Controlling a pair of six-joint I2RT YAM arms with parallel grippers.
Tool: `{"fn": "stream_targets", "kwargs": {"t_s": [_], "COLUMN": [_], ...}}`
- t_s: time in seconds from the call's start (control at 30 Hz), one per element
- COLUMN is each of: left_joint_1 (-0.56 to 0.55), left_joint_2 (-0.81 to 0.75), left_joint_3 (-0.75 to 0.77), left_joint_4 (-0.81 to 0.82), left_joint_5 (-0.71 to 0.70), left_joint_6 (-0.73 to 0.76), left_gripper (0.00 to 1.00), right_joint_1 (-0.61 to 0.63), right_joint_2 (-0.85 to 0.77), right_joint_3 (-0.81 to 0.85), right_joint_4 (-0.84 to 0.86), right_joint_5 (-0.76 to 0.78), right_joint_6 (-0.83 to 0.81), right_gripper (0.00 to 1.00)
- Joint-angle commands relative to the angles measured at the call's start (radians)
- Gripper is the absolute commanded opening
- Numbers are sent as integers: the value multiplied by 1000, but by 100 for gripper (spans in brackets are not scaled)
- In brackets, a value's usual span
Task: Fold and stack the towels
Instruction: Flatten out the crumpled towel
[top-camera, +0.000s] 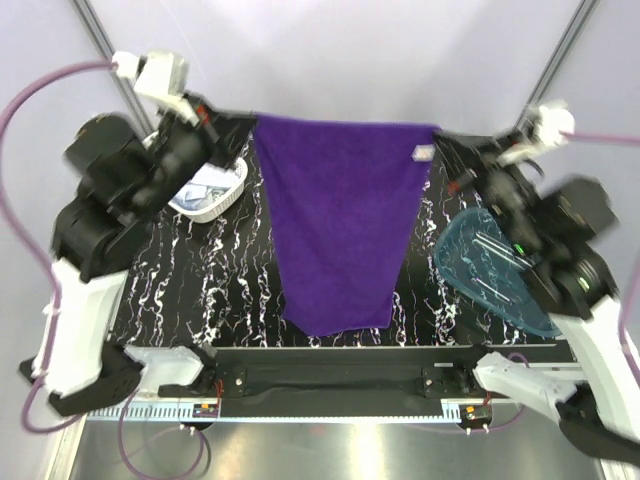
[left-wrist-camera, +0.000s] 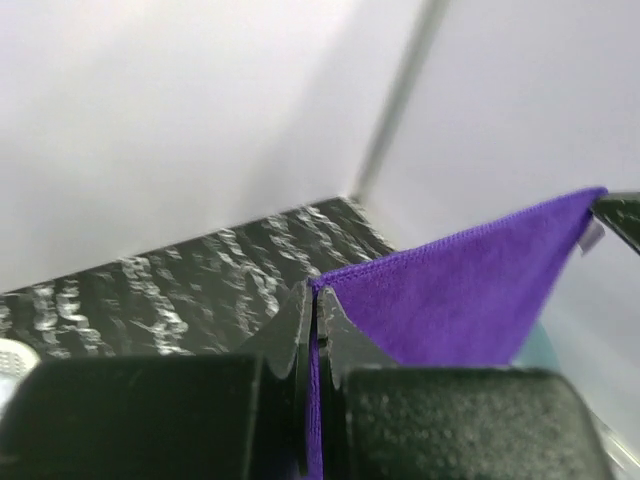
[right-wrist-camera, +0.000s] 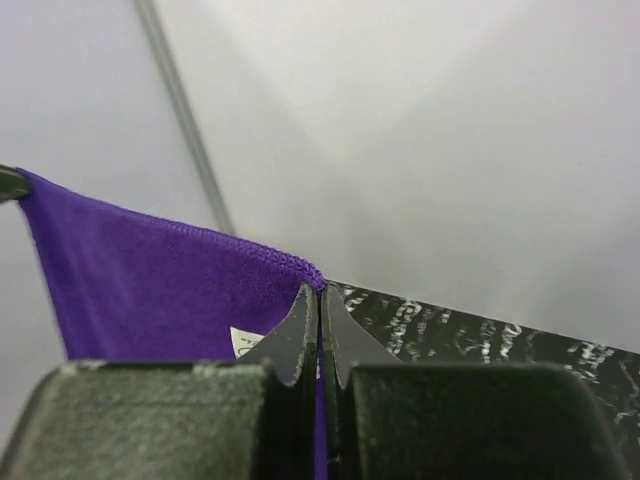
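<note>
The deep purple towel (top-camera: 340, 220) hangs stretched between both arms above the black marbled table (top-camera: 245, 280), its lower edge near the front. My left gripper (top-camera: 248, 128) is shut on its upper left corner; in the left wrist view the left gripper (left-wrist-camera: 316, 300) pinches the purple towel (left-wrist-camera: 470, 290). My right gripper (top-camera: 440, 140) is shut on the upper right corner, beside a small white label (top-camera: 423, 153). In the right wrist view the right gripper (right-wrist-camera: 320, 298) clamps the towel (right-wrist-camera: 150, 290). A light blue printed towel (top-camera: 207, 190) lies in the basket. The white towel is out of view.
A white lattice basket (top-camera: 236, 192) stands at the back left of the table, partly under the left arm. A translucent blue tub (top-camera: 490, 270) sits at the right edge under the right arm. Grey walls and metal posts enclose the back.
</note>
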Motion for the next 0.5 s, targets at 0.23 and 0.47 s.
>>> {"fn": "stream_targets", "kwargs": {"t_s": [0.23, 0.47], "left_joint_1": [283, 391], "left_joint_2": [345, 697], "left_joint_3": [-9, 144], "left_joint_4": [160, 235], "left_joint_5": [-34, 121], "left_joint_6": [83, 108], "left_gripper": [0, 0], "right_joint_1": [-157, -283], "right_joint_2": [559, 893], "right_joint_3": [160, 266], "right_joint_4": [177, 300], "right_joint_5": [-5, -197], "right_joint_6": [-77, -94], "right_gripper": [0, 0]}}
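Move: Both hands hold the towel stretched between them by its far corners, the left at one corner, the right at the other. The table's far edge, the side they are headed to, is roughly 43 cm ahead of each and 46 cm below. The white basket sits about 27 cm ahead and 26 cm left of the left hand, 42 cm down. The teal bin lies level with the right hand, some 26 cm to its right and 45 cm below. Forward first, then in a steepening sweep down, both hands swing the towel's held edge quickly out towards the table's far edge, nearly 30 cm out and some 20 cm down, side by side. The wrists tip the fingers down by 20-odd degrees, and the shut fingers keep pinching the two corners. ##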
